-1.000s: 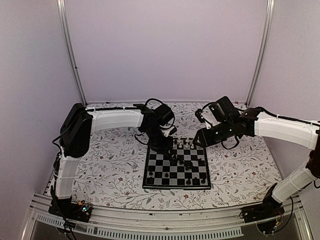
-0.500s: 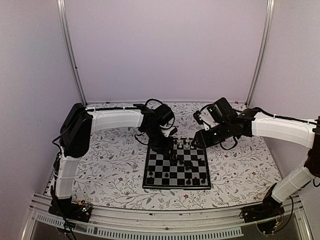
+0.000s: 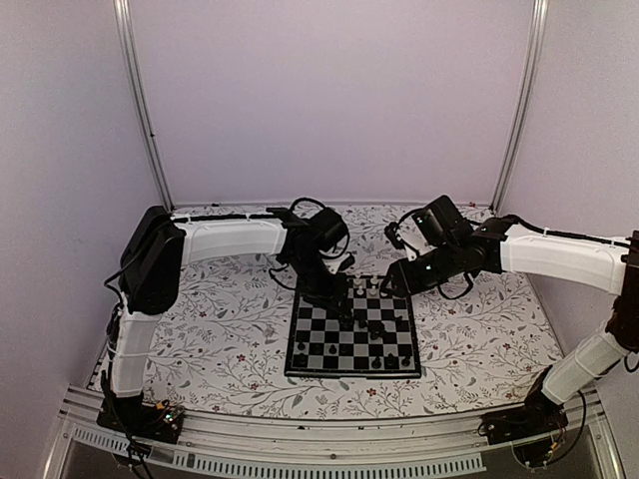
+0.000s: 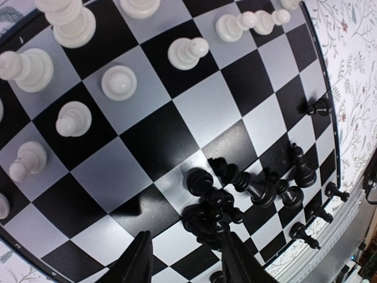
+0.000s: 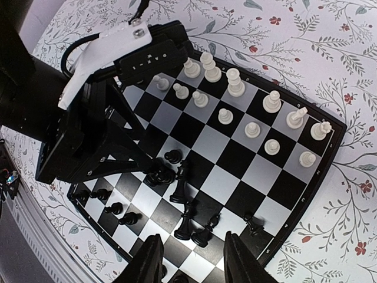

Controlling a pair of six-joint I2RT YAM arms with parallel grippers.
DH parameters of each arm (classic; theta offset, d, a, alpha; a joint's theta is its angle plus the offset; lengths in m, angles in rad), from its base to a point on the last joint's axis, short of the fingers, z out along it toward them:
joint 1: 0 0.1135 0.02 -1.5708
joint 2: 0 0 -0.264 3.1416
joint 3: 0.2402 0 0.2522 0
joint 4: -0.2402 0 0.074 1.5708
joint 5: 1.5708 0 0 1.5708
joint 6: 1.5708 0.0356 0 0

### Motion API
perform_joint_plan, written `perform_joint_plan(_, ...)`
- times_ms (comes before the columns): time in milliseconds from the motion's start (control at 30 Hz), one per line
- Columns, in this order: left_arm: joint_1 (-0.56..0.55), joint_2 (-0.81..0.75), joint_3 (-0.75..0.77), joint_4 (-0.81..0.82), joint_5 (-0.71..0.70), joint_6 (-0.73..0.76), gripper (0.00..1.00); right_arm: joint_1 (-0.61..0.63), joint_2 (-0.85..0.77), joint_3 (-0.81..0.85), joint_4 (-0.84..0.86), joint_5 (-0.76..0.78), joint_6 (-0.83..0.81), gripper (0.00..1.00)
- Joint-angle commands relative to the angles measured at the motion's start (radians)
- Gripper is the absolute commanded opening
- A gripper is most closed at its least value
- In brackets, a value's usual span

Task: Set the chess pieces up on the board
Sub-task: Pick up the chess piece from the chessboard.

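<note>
The board (image 3: 349, 373) lies at the table's middle. White chess pieces (image 5: 225, 115) stand in two rows along its far side (image 4: 118, 82). Black chess pieces (image 4: 219, 207) crowd in a heap near the board's centre, some tipped over (image 5: 184, 187), and others stand along the near rim (image 4: 306, 231). My left gripper (image 4: 185, 237) hangs low over the board, open. Its right finger (image 4: 238, 259) touches the heap, and black pieces show between the fingers. From the right wrist view its tips (image 5: 154, 170) reach into that heap. My right gripper (image 5: 192, 237) hovers open above the board's right part, holding nothing.
A floral table cover (image 3: 220, 319) surrounds the board. The left arm (image 3: 230, 238) reaches in from the far left and the right arm (image 3: 559, 254) from the far right. Pale walls and metal posts (image 3: 140, 100) close the back.
The left gripper's jaws have spread a little wider over the black heap. The right arm has drifted slightly left and down.
</note>
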Motion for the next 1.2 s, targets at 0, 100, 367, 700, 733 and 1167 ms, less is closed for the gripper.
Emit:
perform_joint_plan(0, -0.014, 0.009, 0.027, -0.009, 0.029, 0.001, 0.43, -0.009, 0.016, -0.013, 0.02, -0.018, 0.001, 0.38)
perform_joint_plan(100, -0.018, 0.01, 0.027, -0.004, 0.038, 0.005, 0.43, -0.009, 0.018, -0.015, 0.022, -0.021, 0.001, 0.38)
perform_joint_plan(367, -0.021, 0.012, 0.01, -0.005, 0.046, 0.006, 0.42, -0.009, 0.024, -0.026, 0.025, -0.027, 0.0, 0.38)
perform_joint_plan(700, -0.018, 0.033, 0.009, -0.042, 0.047, 0.004, 0.39, -0.009, 0.026, -0.034, 0.033, -0.03, 0.006, 0.38)
perform_joint_plan(733, -0.016, 0.03, 0.006, -0.043, 0.045, 0.002, 0.38, -0.009, 0.026, -0.036, 0.035, -0.032, 0.007, 0.38)
perform_joint_plan(1167, 0.007, 0.01, -0.022, -0.046, 0.05, 0.005, 0.15, -0.009, 0.033, -0.041, 0.043, -0.035, 0.016, 0.38)
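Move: Just beneath the left fingertips lies the black chess piece of the pile, about 1 cm back and 2 cm below the hand point, level sideways. A standing black piece is about 1 cm ahead and 1 cm right of the hand, a lying black piece about 1 cm back and 3 cm right; the nearest white pawn stands 6 cm straight ahead. From the right hand the target lies some 11 cm left, about level, 11 cm down. Easing back about 1 cm over the black pile, the left hand barely rises, then sinks some 1.5 cm onto the piece with a slight tilt of the wrist. Low down, its half-open fingers close to under half their gap and come to pinch the piece from both sides. The right hand, still open and empty, sinks about 1.5 cm off to the side. ##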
